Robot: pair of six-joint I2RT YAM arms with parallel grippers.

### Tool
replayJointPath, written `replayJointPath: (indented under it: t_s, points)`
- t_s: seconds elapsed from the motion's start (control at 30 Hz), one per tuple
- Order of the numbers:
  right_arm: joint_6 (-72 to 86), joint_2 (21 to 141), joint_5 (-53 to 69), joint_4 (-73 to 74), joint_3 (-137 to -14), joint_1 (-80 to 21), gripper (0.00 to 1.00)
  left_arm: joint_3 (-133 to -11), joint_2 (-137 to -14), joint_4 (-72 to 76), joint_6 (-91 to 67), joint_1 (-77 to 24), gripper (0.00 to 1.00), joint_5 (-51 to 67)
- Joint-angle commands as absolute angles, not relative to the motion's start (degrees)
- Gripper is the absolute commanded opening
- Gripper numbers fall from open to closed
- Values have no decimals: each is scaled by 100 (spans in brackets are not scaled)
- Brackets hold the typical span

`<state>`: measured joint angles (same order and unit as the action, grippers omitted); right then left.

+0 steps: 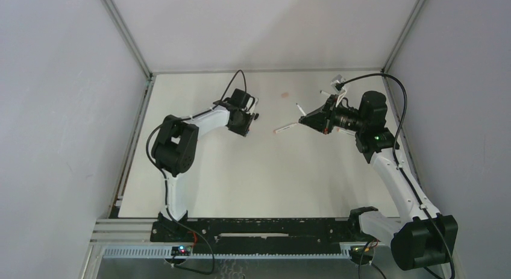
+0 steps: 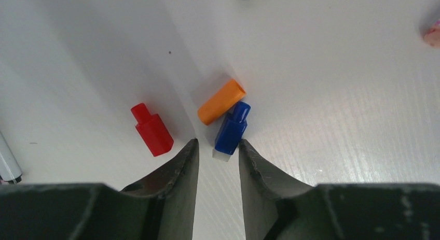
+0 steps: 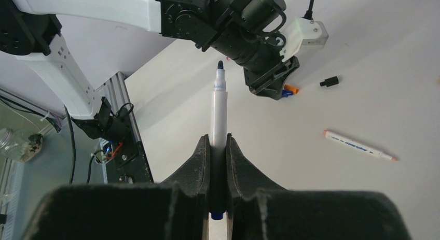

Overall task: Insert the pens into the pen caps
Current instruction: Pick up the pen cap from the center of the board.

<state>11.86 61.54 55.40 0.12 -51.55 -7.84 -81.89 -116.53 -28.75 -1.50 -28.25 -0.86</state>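
My left gripper hangs low over the table, open. The near end of a blue pen cap lies just between its fingertips, close to the right one. An orange cap touches the blue one; a red cap lies to the left. My right gripper is shut on a white pen, dark tip up and blue end below the jaws, held above the table and pointing toward the left gripper. From above, the held pen sticks out of the right gripper.
A loose pen with an orange tip lies right of the held one, also seen from overhead as a white pen. A black cap lies beyond it. More pens lie at the back right. Another pen sits at the left.
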Motion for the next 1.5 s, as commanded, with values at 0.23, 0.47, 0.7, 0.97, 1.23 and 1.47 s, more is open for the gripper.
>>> replayJointPath:
  t_s: [0.23, 0.47, 0.7, 0.97, 1.23, 1.47]
  points:
    - [1159, 6113, 5570, -211, -5146, -712, 0, -8671, -11921, -2944, -9, -2812, 30, 440]
    - [1163, 6144, 5572, -210, -5150, -709, 0, -8657, -11999, -2936, -45, -2812, 34, 562]
    - [1109, 6135, 5570, -169, -5150, -708, 0, -8641, -12062, -2927, -99, -2812, 23, 549]
    - [792, 6091, 5629, -29, -5149, -703, 0, -8177, -11485, -2902, 66, -2812, 0, 939]
    - [-1009, 5957, 6345, 1080, -5272, -739, 0, -6926, -9941, -2900, 485, -2811, 0, 2739]
    - [-4264, 5946, 6284, 3472, -5892, -998, 0, -6377, -8906, -3237, 574, -2874, 0, 4777]
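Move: The blue pen cap lies about 2 cm to the right of my left hand and 1 cm ahead, practically at fingertip height. The orange cap touches it, some 3 cm ahead of the hand and 2 cm right; the red cap is about 2 cm ahead and 2 cm left, the black cap roughly 9 cm ahead and 6 cm right. From my raised right hand, the blue cap is some 12 cm ahead, 20 cm left and 28 cm below. I slide my open left fingers about 2 cm right, low at the table, around the blue cap, pause, and shut them on it. Then I draw it back about 12 cm and up 8, drifting right towards the pen, fingertips swinging rightward as the wrist turns some 35 degrees. Late on, my right hand, still gripping the pen, eases about 3 cm back and 3 down, twisting some 20 degrees. ##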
